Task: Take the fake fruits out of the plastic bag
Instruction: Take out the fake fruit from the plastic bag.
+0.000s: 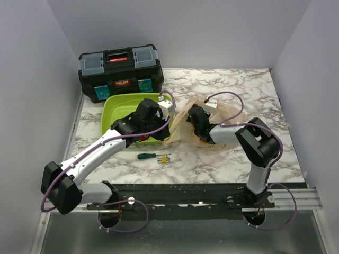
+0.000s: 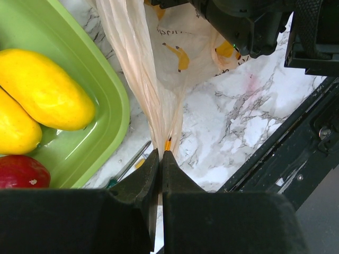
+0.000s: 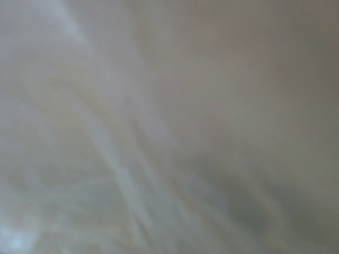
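The peach translucent plastic bag (image 1: 229, 112) lies crumpled at mid-table, right of the lime-green tray (image 1: 114, 108). My left gripper (image 2: 160, 153) is shut on a gathered fold of the bag (image 2: 153, 69), holding it up beside the tray rim (image 2: 117, 100); in the top view it (image 1: 165, 128) sits at the bag's left edge. Two yellow oblong fake fruits (image 2: 47, 87) (image 2: 15, 129) and a red piece (image 2: 21, 172) rest in the tray. My right gripper (image 1: 198, 124) is pushed into the bag's mouth. Blurred plastic fills the right wrist view, hiding its fingers.
A black toolbox (image 1: 121, 71) stands at the back left behind the tray. A green-handled screwdriver (image 1: 153, 156) lies on the marble in front of the tray. Walls close in on both sides.
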`<state>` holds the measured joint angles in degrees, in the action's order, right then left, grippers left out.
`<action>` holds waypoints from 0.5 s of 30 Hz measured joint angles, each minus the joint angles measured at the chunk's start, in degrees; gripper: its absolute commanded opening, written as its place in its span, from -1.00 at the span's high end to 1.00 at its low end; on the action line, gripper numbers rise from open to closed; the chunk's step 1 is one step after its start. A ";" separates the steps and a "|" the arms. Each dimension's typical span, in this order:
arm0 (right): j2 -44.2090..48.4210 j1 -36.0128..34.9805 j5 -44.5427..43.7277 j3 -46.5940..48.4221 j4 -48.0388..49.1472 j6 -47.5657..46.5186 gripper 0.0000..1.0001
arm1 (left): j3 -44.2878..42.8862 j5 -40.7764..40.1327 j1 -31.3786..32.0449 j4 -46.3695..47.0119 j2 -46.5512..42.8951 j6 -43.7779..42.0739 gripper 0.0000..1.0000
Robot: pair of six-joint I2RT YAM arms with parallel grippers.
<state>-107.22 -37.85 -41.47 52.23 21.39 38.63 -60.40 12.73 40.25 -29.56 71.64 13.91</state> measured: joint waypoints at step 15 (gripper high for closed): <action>0.15 1.11 2.45 -0.17 0.72 -1.18 0.50 | 0.00 0.00 0.00 -0.09 0.28 -0.02 0.92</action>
<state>-107.07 -36.73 -39.03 52.05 22.11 37.45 -60.40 12.73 40.25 -29.65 71.92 13.89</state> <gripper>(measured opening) 0.497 0.042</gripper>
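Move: The right hand is inside the plastic bag, its open fingers around or just short of a hidden fruit, about 1 cm ahead and at its own height. The bag's middle lies some 6 cm back and 6 cm right; the green tray's middle is about 26 cm left, 3 cm back and slightly lower. From the left hand, which still pinches the bag's rim, that fruit lies roughly 13 cm ahead, 14 cm right and 13 cm below. Almost in place, the right hand eases forward by barely half a centimetre deep in the bag, with no real turn of the wrist, while its fingers close from nearly three-quarters open to about half and stop there, as if squeezing on a fruit. The left hand stays put, keeping the bag's rim pinched and drawn up. ##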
